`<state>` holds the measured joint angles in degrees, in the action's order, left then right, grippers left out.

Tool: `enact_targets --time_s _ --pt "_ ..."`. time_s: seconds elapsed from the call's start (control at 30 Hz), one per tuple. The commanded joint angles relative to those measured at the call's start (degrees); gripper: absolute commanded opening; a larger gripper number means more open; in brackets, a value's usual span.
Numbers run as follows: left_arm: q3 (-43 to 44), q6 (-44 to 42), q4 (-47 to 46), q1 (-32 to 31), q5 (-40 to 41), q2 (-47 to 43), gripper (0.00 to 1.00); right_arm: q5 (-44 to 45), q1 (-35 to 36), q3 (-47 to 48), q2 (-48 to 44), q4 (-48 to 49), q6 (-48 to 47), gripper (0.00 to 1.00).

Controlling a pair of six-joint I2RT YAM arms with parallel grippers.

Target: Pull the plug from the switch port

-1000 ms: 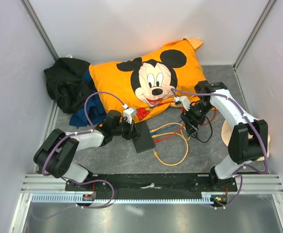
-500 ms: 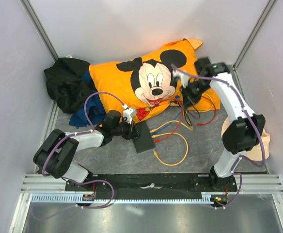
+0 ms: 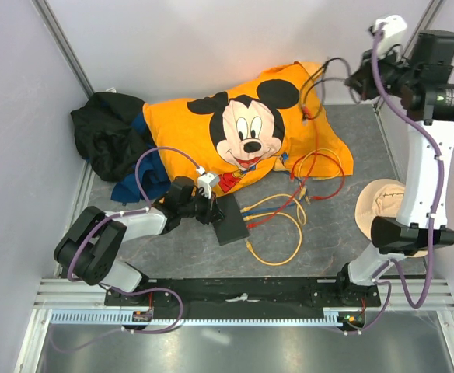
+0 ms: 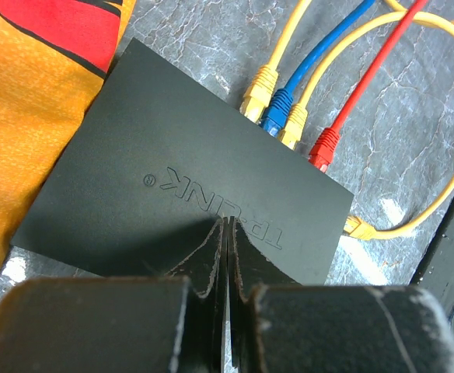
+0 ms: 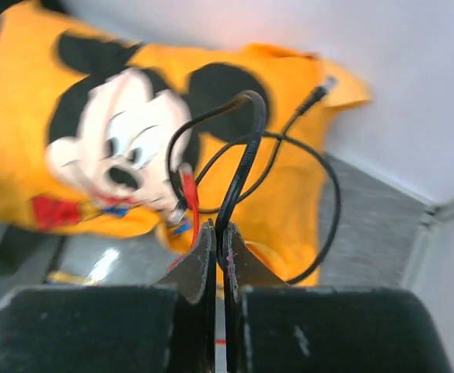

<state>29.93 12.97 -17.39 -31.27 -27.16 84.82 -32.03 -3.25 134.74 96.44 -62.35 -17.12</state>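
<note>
The switch, a flat black box, lies on the grey table. My left gripper is shut, its tips resting on the switch's top. Yellow, blue, yellow and red plugs sit along the port edge. My right gripper is raised high at the back right, shut on a black cable. That cable loops in the air and its plug hangs free. A red cable end dangles beside it.
An orange Mickey Mouse pillow fills the back of the table, with a heap of black cloth at its left. Yellow and red cable loops lie right of the switch. A beige cap sits by the right wall.
My right gripper closed on the black cable near the table and rose to the back right corner, lifting the cable over the pillow. The left arm and switch stayed put.
</note>
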Motion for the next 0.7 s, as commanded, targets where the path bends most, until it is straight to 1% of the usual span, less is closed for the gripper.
enact_targets --time_s 0.0,0.17,0.23,0.3,0.37,0.4,0.47,0.5,0.57,0.6,0.67 --pt "-0.8 -1.8 6.0 -0.2 2.5 2.4 0.02 5.6 -5.7 -6.4 -4.9 15.0 5.1 0.0" --pt "-0.8 -1.8 6.0 -0.2 2.4 3.0 0.02 20.0 -8.3 -13.6 -6.9 21.3 2.3 0.0" --pt "-0.7 -1.8 6.0 -0.2 2.4 3.1 0.02 21.7 -9.4 -15.1 -6.2 21.9 2.0 0.0" --pt "-0.8 -1.9 6.0 -0.2 2.4 2.9 0.02 21.5 -11.2 -16.5 -5.1 22.0 1.7 0.0" --pt "-0.9 -1.9 6.0 -0.2 2.5 2.6 0.02 19.2 -12.5 -18.4 -5.3 21.8 1.8 0.0" --pt "-0.8 -1.9 6.0 -0.2 2.5 2.5 0.02 16.3 -12.6 -21.2 -5.6 21.6 1.0 0.0" --pt "-1.0 -1.8 5.8 -0.2 2.5 2.4 0.02 14.1 -12.6 -25.2 -7.4 21.0 0.8 0.0" --pt "-1.1 -1.8 5.8 -0.3 2.5 2.4 0.02 13.4 -12.6 -29.4 -7.9 20.6 1.9 0.0" --pt "-1.1 -1.8 5.7 -0.2 2.6 2.4 0.02 13.4 -12.6 -34.1 -9.1 20.2 3.4 0.0" --pt "-1.2 -1.8 5.7 -0.2 2.5 2.3 0.02 13.4 -12.6 -38.6 -9.3 20.0 4.0 0.0" --pt "-1.1 -1.8 5.7 -0.2 2.5 2.3 0.02 12.8 -12.6 -43.0 -9.8 20.0 4.3 0.0"
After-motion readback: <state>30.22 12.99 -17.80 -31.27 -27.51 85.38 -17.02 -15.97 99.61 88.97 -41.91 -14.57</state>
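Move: The black cable is already high in my right hand. The bare table it goes to, beyond the hat, lies about 13 cm right, 3 ahead and 44 below. The hat is 14 cm right, 14 back; the Mickey pillow's middle 28 left, 12 ahead, both some 42 lower. The red cable's raised end hangs about 10 left, 7 ahead, 12 below. From my left hand that bare patch is 50 cm right and 20 ahead; the switch's middle 5 right. Keeping the black cable pinched, I sweep my right hand about 14 cm to the right and a little forward, away from the pillow and the red cable, turning it almost 30 degrees clockwise. Then I sink it roughly 12 cm towards the bare table beyond the hat, fingers shut. My left hand keeps its closed fingertips resting on the switch. ##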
